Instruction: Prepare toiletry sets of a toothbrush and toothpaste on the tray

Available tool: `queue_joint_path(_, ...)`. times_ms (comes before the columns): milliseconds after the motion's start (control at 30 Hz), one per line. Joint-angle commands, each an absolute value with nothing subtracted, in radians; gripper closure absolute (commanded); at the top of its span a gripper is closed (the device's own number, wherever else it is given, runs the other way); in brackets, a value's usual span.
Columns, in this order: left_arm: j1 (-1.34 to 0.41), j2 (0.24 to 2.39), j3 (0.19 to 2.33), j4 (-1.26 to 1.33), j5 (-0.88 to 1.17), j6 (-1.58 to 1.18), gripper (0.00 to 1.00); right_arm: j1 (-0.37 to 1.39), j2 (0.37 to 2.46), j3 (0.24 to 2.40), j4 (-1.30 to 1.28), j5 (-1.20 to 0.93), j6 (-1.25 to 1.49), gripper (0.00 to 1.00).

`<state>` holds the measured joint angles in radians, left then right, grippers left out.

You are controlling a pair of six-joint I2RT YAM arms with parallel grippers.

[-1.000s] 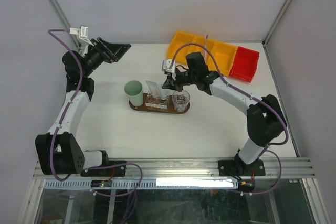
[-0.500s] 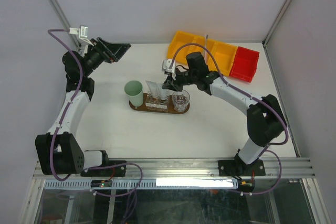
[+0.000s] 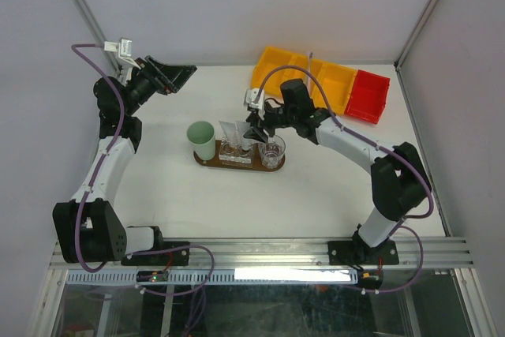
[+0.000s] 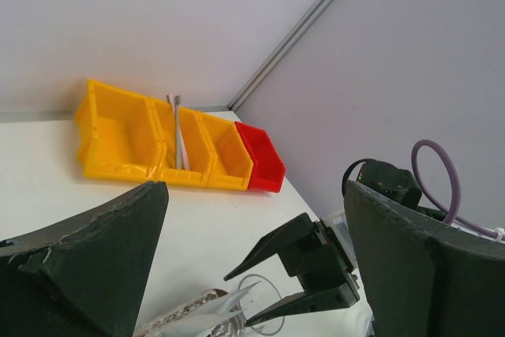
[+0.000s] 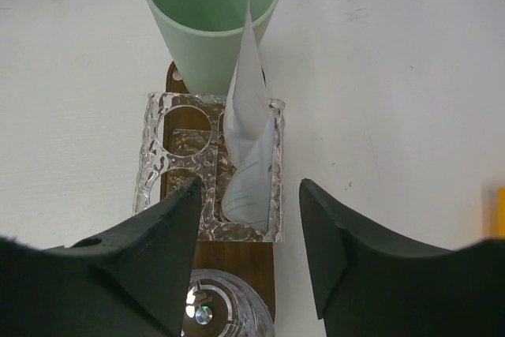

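The dark-brown tray (image 3: 237,162) carries a mint-green cup (image 3: 202,139), a clear textured holder (image 5: 178,165) and a clear glass (image 3: 272,152). White toothpaste tubes (image 5: 251,144) stand in the holder's back slot, crimped ends up. My right gripper (image 3: 254,135) hovers just above them, open, its fingers either side of the tubes and touching nothing; the right wrist view shows the same gap (image 5: 248,187). Pale toothbrushes (image 4: 180,133) lie in the yellow bin (image 4: 142,144). My left gripper (image 3: 186,73) is raised at the far left, wide open and empty.
The yellow divided bin (image 3: 304,76) and a small red bin (image 3: 369,96) stand at the back right, beyond the right arm. White tabletop (image 3: 331,187) surrounds the tray. Enclosure walls rise at the back and on both sides.
My right gripper has opened from shut, letting go of the tube's crimped end; the tube stays standing in the holder. The left arm has not moved.
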<state>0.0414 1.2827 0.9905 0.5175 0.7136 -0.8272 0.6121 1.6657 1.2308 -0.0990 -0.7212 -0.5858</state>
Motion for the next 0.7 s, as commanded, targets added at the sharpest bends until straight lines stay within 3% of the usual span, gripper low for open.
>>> queue_joint_path(0,0.055,1.274,0.999,0.571,0.732,-0.835,0.01,0.607,1.598,1.221,-0.031,-0.702,-0.559,0.42)
queue_joint_path(233,0.055,1.275,0.998,0.570,0.733,-0.834,0.01,0.608,1.555,1.227,-0.037,-0.679,-0.531,0.34)
queue_joint_path(400,0.054,1.274,0.998,0.571,0.731,-0.832,0.01,0.609,1.494,1.225,-0.055,-0.643,-0.496,0.23)
queue_joint_path(500,0.055,1.274,0.997,0.571,0.730,-0.833,0.01,0.608,1.439,1.219,-0.065,-0.591,-0.453,0.01)
queue_joint_path(667,0.055,1.283,0.997,0.567,0.726,-0.833,0.01,0.607,1.336,1.169,-0.039,-0.331,-0.274,0.00)
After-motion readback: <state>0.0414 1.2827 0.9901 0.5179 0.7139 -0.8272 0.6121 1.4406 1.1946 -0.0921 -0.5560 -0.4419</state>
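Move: The right hand, already let go of the second toothpaste, has that tube about 3 cm to its left, level fore and aft, its middle some 5 cm lower. The green cup is roughly 16 cm left, 3 cm back and 8 cm down; the clear cup 7 cm right, 3 cm back and 10 cm down. The waiting toothbrushes lie about 24 cm ahead, 22 right and 8 down; from the left hand, 17 ahead, 44 right and 27 down. The right hand, empty and its fingers already half open by the toothpaste in the clear holder, hovers a moment and then rises ever faster, about 7.5 cm, drawing some 3 cm to the right, away from the tube and back over the clear cup's side of the tray. As it climbs, the fingers spread to fully open and the wrist swings about 10 degrees clockwise with a slight tilt. ##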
